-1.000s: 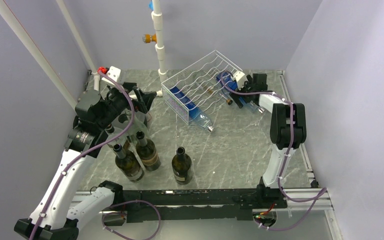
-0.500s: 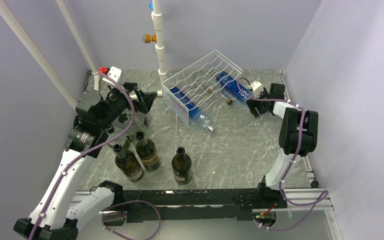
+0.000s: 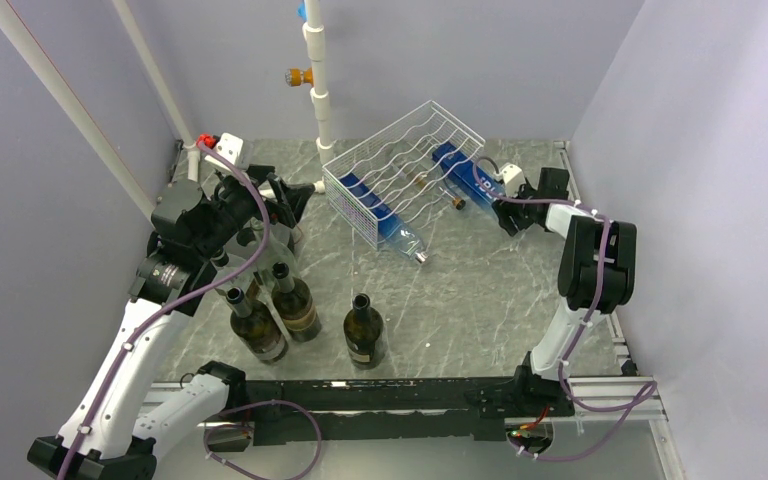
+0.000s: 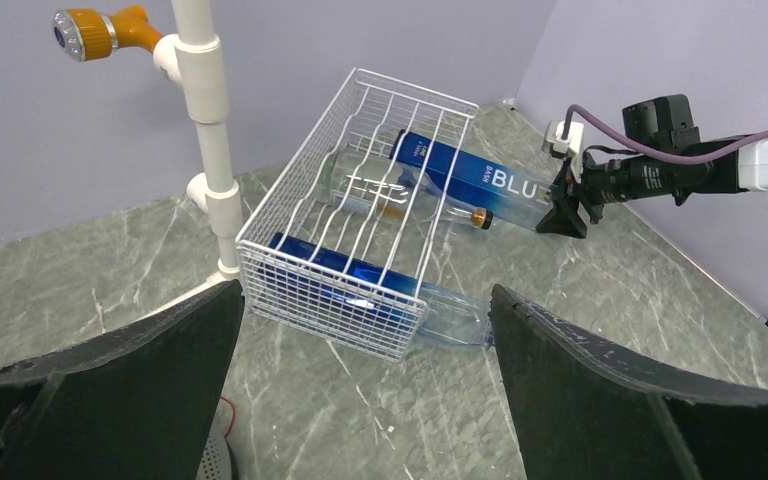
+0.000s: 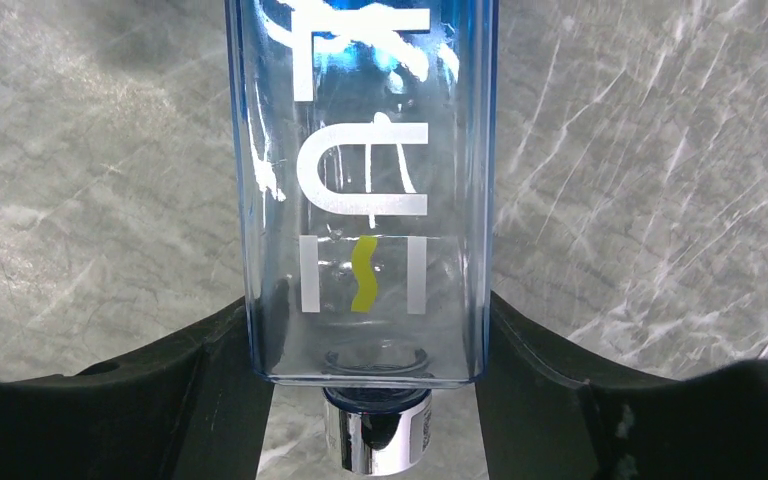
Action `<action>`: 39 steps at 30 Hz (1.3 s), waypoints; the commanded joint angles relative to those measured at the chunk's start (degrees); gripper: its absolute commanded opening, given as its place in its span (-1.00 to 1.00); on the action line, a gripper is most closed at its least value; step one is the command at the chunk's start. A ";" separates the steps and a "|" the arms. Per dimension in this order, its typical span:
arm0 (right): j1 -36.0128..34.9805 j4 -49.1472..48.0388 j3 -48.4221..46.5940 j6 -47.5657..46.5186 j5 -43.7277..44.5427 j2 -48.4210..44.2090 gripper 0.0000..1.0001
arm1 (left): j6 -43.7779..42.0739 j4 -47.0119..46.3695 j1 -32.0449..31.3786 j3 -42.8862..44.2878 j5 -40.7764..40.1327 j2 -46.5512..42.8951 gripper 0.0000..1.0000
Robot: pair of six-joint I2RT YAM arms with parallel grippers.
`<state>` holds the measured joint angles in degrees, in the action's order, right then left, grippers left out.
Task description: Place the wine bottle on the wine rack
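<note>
The white wire wine rack (image 3: 430, 104) (image 4: 340, 270) stands tilted at the back centre. A blue square wine bottle (image 3: 465, 172) (image 4: 480, 180) (image 5: 360, 150) lies at its right side, base towards the rack, silver cap towards the right. My right gripper (image 3: 505, 197) (image 4: 565, 200) (image 5: 370, 320) is at that cap end, its fingers pressed on both sides of the bottle's shoulder. The left gripper (image 3: 285, 200) (image 4: 367, 300) hovers open and empty at the left, facing the rack.
Another blue bottle (image 3: 385, 215) lies in the rack's near cradle, neck poking out. A clear bottle with a brown cap (image 3: 430, 185) rests in the middle. Three dark bottles (image 3: 295, 300) stand near my left arm. A white pipe post (image 3: 320, 90) rises behind the rack.
My right gripper slid from the middle of the blue bottle back to its cap end, and its jaws closed in on the shoulder. The left arm has not moved.
</note>
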<state>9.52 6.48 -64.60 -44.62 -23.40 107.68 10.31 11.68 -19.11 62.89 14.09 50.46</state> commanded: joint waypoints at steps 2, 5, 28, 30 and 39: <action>-1.38 -0.91 -5.86 0.35 -5.12 0.82 -0.64 | 0.09 -1.64 -0.20 1.47 0.32 -0.01 0.99; -2.02 -1.10 -7.81 1.01 -5.08 1.87 -0.73 | 0.00 -1.66 -0.22 1.45 0.16 -0.08 0.99; -7.61 -1.48 -21.25 7.44 -2.85 12.66 -0.60 | 0.23 -1.73 -0.13 1.52 0.45 0.17 0.99; -7.78 -1.76 -21.36 7.53 -2.42 12.82 -0.54 | 0.24 -1.74 -0.13 1.55 0.49 0.25 0.99; -7.91 -0.69 -20.40 7.68 -2.00 12.15 0.32 | 0.36 -1.82 -0.13 1.53 0.81 0.08 0.99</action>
<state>2.63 9.41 -83.64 -37.85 -24.43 120.36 10.33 11.68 -19.11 62.89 14.13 50.52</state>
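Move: My right hand already grips the blue bottle by its shoulders, with its base just inside the wine rack. The rack's middle lies about 13 cm ahead and 22 cm left of that hand, and 2 cm higher. The corked bottle in it is roughly 9 cm ahead and 18 cm left. The other blue bottle is level with my hand, some 28 cm left. From my left hand, the rack lies about 28 cm ahead, 21 cm right and 33 cm below. Keeping my right fingers closed on the blue bottle's neck-end shoulders, I lift about a centimetre and push it base-first under the rack's wavy wires, at the rack's right end beside the corked bottle. I go forward and left, about 9 cm in all, with only a slight roll of the wrist, then stop there and keep hold. ##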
